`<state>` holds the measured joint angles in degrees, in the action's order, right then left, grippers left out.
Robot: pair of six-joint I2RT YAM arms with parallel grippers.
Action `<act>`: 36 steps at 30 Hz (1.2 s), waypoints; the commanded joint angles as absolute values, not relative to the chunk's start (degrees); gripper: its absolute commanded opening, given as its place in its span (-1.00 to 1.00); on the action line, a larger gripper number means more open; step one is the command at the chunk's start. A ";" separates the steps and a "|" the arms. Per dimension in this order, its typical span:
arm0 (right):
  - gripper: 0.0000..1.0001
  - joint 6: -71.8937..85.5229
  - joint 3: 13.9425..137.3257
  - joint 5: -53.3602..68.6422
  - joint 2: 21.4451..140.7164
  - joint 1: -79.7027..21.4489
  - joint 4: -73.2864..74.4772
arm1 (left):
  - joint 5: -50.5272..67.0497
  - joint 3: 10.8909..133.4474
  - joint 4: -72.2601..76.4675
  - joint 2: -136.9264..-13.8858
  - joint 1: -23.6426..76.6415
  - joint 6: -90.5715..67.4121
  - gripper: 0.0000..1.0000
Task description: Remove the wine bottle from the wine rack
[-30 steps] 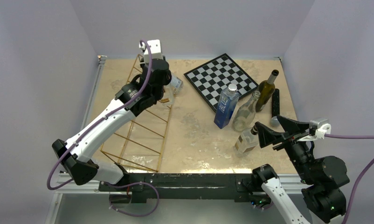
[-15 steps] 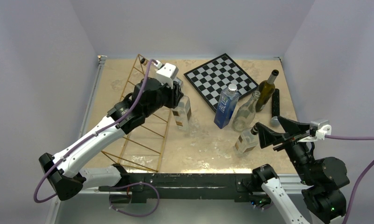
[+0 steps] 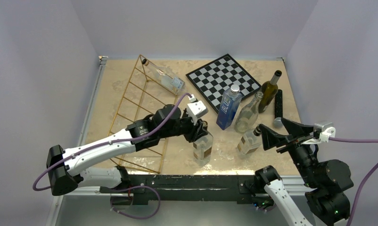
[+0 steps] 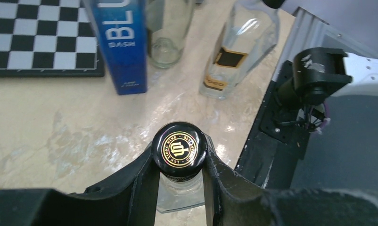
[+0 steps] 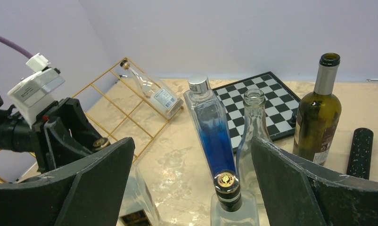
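Note:
The gold wire wine rack (image 3: 130, 101) lies at the table's left; it also shows in the right wrist view (image 5: 112, 104). One clear bottle (image 3: 164, 78) still rests on its far end. My left gripper (image 3: 201, 133) is shut on the neck of a clear, square, black-capped wine bottle (image 3: 202, 149). It holds the bottle upright to the right of the rack, near the front edge. In the left wrist view the cap (image 4: 179, 149) sits tight between my fingers (image 4: 142, 188). My right gripper (image 3: 279, 132) is open, above a second black-capped clear bottle (image 5: 229, 197).
A blue bottle (image 3: 228, 107), an empty clear bottle (image 3: 248, 115) and a dark green wine bottle (image 3: 270, 89) stand at the right. A chessboard (image 3: 215, 75) lies at the back and a black cylinder (image 3: 278, 104) beside the green bottle. The black base rail (image 3: 187, 181) runs along the front edge.
My left arm has carried the clear bottle from the rack's far end rightward and toward the front edge, turning it upright. The right arm has not moved.

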<state>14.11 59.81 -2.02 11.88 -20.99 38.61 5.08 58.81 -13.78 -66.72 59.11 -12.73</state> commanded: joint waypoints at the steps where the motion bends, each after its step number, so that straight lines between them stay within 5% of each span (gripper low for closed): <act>1: 0.97 14.57 60.64 -1.99 11.62 -21.26 38.31 | 7.08 61.61 2.94 -67.86 62.91 -9.61 -1.00; 17: 0.98 13.75 60.38 -2.99 10.78 -21.25 38.59 | 10.95 68.80 7.72 -78.10 64.16 -5.97 -0.97; 21: 0.98 13.54 60.41 -2.99 10.99 -21.27 38.58 | 8.76 69.65 6.38 -78.18 64.12 -5.87 -0.16; 28: 0.98 13.43 60.11 -2.73 11.08 -21.27 38.10 | 2.49 70.68 4.07 -77.83 64.16 -5.77 0.68; 36: 0.98 13.10 60.29 -2.72 10.99 -21.21 38.24 | -6.43 72.21 1.14 -74.93 64.12 -7.54 0.98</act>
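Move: Some 8 cm to the right of the left hand, about 1 cm back and 20 cm below, is the table spot for the wine bottle gripped by its neck. From this hand a matching square bottle stands about 23 cm right and 2 cm ahead, the blue bottle roughly 19 cm ahead and 12 cm right, and the clear bottle 18 cm ahead and 22 cm right. From the right hand that spot is about 6 cm ahead, 17 cm left and 33 cm below. Carrying the wine bottle by its neck, the left hand goes right about 8 cm at a level height towards the matching square bottle, turning some 10 degrees clockwise as it goes and easing to a stop. There the fingers open wide and let go of the neck, and the hand rises about 6 cm with a few centimetres forward, tipping its fingers upward a little. ##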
